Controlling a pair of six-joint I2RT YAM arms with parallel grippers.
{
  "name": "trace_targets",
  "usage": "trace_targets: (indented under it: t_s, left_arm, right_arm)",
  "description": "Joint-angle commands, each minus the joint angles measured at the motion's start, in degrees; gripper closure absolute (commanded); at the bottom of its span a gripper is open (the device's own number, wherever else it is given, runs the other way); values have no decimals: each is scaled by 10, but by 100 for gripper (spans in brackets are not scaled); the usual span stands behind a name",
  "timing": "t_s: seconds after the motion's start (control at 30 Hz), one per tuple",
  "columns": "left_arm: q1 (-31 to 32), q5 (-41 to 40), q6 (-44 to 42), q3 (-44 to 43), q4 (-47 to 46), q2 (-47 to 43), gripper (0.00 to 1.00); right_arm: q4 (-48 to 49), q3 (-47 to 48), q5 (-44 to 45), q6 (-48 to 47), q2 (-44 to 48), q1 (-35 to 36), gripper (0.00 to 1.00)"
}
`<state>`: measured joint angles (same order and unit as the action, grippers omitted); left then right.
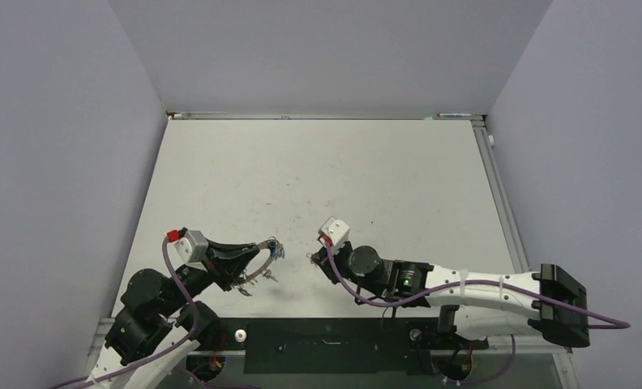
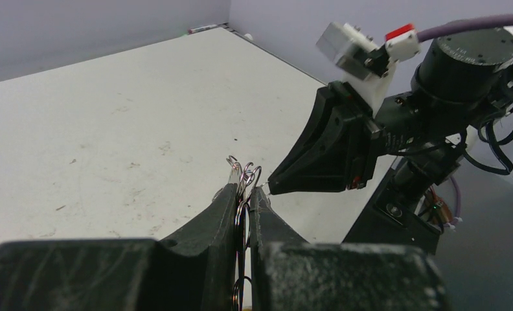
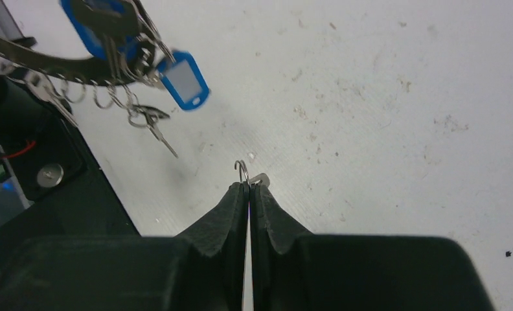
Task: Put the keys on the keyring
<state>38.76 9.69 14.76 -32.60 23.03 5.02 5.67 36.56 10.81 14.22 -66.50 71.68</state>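
Note:
My left gripper (image 1: 251, 261) is shut on the keyring (image 1: 263, 263), holding it above the table's near left. In the left wrist view the keyring (image 2: 246, 214) stands edge-on between the shut fingers, with small loops (image 2: 243, 170) poking above the fingertips. Keys with blue tags (image 3: 184, 80) and a plain silver key (image 3: 158, 129) hang from the keyring (image 3: 43, 61) in the right wrist view. My right gripper (image 3: 249, 186) is shut on a small silver key (image 3: 259, 178) with its own little loop. Its tips (image 1: 314, 259) sit a short gap right of the ring.
A white, scuffed table (image 1: 326, 178) is walled in by grey panels on three sides. A black base plate (image 1: 326, 344) lies along the near edge between the two arm bases. A purple cable (image 1: 480, 284) runs along the right arm.

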Motion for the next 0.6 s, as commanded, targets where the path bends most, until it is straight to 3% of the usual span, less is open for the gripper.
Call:
trace_targets:
  t_s: [0.0,0.27,0.57]
  left_arm:
    - [-4,73,17,2,-81,6,100]
    - [-4,153,31,33,-154,-5,100]
    - [-4,292,52,45,-221,37,100]
  right_arm:
    - [100,-21,59,-40,85,35,95]
    - [180,-60,44,-19,216,64,95]
    - [148,1,-22,-54,205,75,95]
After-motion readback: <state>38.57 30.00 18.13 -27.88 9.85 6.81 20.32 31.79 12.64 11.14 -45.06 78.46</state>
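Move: The keyring hangs from the left fingertips. Its middle is about 11 cm left of the right hand, 5 cm nearer the base and 8 cm above it. A blue tag on it is some 8 cm left of the right hand, 3 cm back and 10 cm up. From the left hand, the loose key in the right fingers is about 11 cm to the right, 3 cm farther out and 14 cm below. Still pinching the loose key by its small split ring, the right hand lifts it about 15 cm and draws back 4 cm, rolling some 30 degrees so its downward-slanting fingers come level, slowing at the top. The left hand keeps hold of the keyring and brings it back and right, roughly 6 cm in all, turning about 20 degrees clockwise towards the key. ##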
